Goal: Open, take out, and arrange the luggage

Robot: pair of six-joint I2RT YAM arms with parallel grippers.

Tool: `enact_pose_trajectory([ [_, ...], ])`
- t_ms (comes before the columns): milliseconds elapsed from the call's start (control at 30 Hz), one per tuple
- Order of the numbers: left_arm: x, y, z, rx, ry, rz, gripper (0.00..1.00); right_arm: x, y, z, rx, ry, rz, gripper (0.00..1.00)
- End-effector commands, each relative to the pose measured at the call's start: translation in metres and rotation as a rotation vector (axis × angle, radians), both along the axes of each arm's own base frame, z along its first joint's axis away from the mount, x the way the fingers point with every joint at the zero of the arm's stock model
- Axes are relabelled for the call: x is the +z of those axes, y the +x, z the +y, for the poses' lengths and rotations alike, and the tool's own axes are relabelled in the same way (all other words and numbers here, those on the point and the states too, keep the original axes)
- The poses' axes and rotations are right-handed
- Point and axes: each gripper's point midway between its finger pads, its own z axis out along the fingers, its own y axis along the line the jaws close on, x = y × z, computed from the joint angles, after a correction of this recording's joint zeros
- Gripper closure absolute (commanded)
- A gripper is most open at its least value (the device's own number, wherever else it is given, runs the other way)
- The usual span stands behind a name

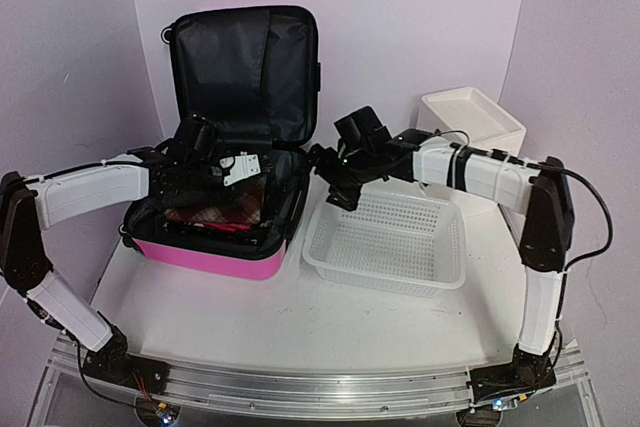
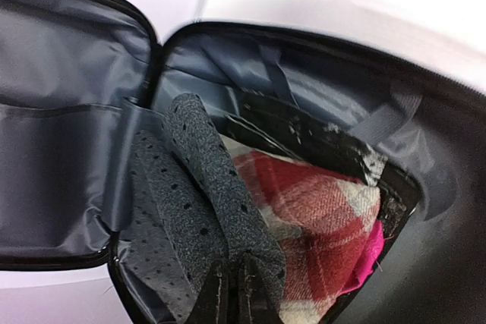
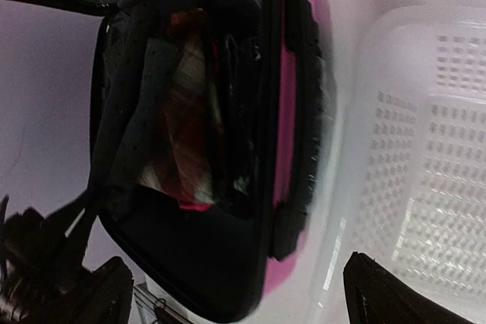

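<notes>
The hot-pink luggage [image 1: 210,255] lies open at the table's left, its black-lined lid [image 1: 245,72] standing upright. Inside lie a grey dotted cloth [image 2: 205,187], a red-and-white plaid cloth [image 2: 319,210] and a bit of bright pink fabric [image 2: 372,252]. My left gripper [image 2: 231,278] is above the case, shut on a raised fold of the grey dotted cloth. In the top view its fingertips are hidden behind the wrist [image 1: 195,152]. My right gripper [image 1: 325,182] hangs open by the case's right rim [image 3: 292,111], holding nothing.
A white mesh basket [image 1: 385,282] sits right of the case, close under my right arm. A white plastic drawer stack [image 1: 470,117] stands at the back right. A black item with white marks [image 2: 319,138] lies along the case's right wall.
</notes>
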Motion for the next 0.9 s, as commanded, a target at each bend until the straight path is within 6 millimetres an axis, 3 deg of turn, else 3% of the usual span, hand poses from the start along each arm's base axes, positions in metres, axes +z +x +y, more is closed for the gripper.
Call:
enact_pose_trajectory([
  [0, 0.044, -0.013, -0.009, -0.018, -0.170, -0.047, 1.00, 0.029, 0.033, 0.055, -0.018, 0.246, 0.026, 0.02],
  [233, 0.049, -0.031, -0.013, -0.054, -0.231, -0.013, 1.00, 0.023, 0.059, 0.116, -0.002, 0.399, 0.088, 0.02],
  [533, 0.046, -0.043, -0.022, -0.090, -0.232, 0.013, 1.00, -0.007, 0.066, 0.151, -0.028, 0.441, 0.119, 0.02],
  [667, 0.043, -0.047, -0.024, -0.097, -0.226, 0.025, 1.00, -0.014, 0.076, 0.152, -0.069, 0.441, 0.105, 0.12],
  [867, 0.043, -0.054, -0.026, -0.104, -0.234, 0.040, 1.00, -0.018, 0.090, 0.158, -0.106, 0.465, 0.075, 0.37],
])
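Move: The right hand, empty and wide open, is going for a loose fold of the grey dotted cloth inside the suitcase, about 8 cm ahead, 17 cm to its left and 6 cm lower. The plaid cloth lies about 9 cm back of that fold and 8 cm below it. From the right hand, the white basket's middle is some 14 cm right, 8 cm back and 18 cm down. The left hand already grips this grey cloth, with the fold about 3 cm ahead, 7 cm right and 4 cm below. The right hand sweeps about 15 cm left and some 7 cm forward over the suitcase's side rim, sinking about 5 cm towards the grey dotted cloth beside the left gripper, while rolling some 20 degrees so its left side rises; only near the end do its wide-open fingers begin to close around the fold, to about two thirds open. The left hand keeps its shut grip on the same cloth, rises slightly, then settles part of the way back, drawing the cloth about 4 cm back towards the base and a little to the right. ##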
